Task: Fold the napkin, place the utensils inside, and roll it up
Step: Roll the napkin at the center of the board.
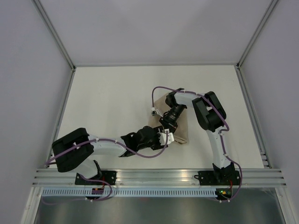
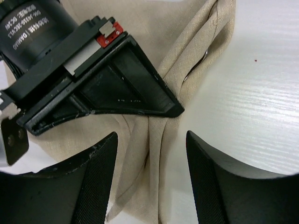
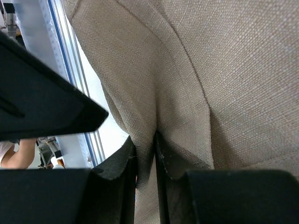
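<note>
The tan napkin [image 1: 181,131] lies bunched in long folds at the table's middle, partly under both grippers. My right gripper [image 1: 169,123] is shut on a raised fold of the napkin [image 3: 219,70], its tips [image 3: 145,140] pinching the cloth. My left gripper [image 1: 164,138] is open just beside it. In the left wrist view its fingers [image 2: 100,154] straddle the napkin's [image 2: 145,154] lengthwise folds without touching them. The right gripper's black body [image 2: 107,88] sits right above. The utensils are hidden, but a small metallic glint [image 2: 203,56] shows inside a fold.
The white table [image 1: 117,93] is bounded by aluminium frame rails at the left [image 1: 65,100], right [image 1: 250,107] and near edge [image 1: 159,175]. The two arms cross closely over the napkin; the left gripper's finger [image 3: 42,102] fills the right wrist view's left side.
</note>
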{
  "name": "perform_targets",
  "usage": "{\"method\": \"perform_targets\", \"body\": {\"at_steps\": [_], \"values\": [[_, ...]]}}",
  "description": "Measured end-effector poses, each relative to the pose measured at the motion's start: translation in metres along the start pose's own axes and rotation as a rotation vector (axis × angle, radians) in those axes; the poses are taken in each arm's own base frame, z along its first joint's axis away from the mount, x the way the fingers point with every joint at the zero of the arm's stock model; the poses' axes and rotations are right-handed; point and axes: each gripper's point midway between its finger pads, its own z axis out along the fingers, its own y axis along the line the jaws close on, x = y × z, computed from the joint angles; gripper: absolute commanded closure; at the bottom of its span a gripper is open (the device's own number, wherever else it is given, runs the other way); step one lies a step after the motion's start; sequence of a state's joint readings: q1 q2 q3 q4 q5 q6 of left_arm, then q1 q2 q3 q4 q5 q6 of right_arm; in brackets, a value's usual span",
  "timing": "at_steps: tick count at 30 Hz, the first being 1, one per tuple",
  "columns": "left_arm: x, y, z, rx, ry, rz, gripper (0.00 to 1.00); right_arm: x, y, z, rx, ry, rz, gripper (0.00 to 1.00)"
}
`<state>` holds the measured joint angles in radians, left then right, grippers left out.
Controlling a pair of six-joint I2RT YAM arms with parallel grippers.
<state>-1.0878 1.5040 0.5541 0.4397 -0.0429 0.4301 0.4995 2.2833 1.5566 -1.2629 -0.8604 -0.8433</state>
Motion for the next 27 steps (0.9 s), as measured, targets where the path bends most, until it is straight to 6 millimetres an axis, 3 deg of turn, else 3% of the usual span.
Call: {"method": "perform_targets", "body": {"at_steps": [5, 17, 27], "values": [[-0.006, -0.003, 0.010, 0.009, -0.004, 0.045, 0.34, 0.002, 0.000, -0.001, -0.006, 0.005, 0.012, 0.87], [0.015, -0.013, 0.024, 0.032, 0.063, 0.109, 0.38, 0.005, 0.000, -0.001, -0.023, 0.012, 0.035, 0.88], [0.014, -0.013, 0.037, 0.039, 0.077, 0.112, 0.69, 0.005, 0.000, -0.002, -0.037, 0.020, 0.053, 0.88]]}}
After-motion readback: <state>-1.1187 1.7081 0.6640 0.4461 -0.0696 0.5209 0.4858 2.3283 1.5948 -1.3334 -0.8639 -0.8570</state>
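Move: The napkin's rolled near edge, where the left fingers will shut, lies about 3 cm to the left hand's right, 1 cm ahead and 4 cm below. The right fingertips, already holding that edge, are roughly 5 cm right, 1 cm ahead and 4 cm down; a metal utensil end peeks from the roll some 8 cm right and 2 cm ahead. From the right hand, that grasp spot lies about 2 cm left and level fore and aft. Left hand sinks some 3 cm and right 2, partly closing around the napkin's edge; right keeps its pinch. ##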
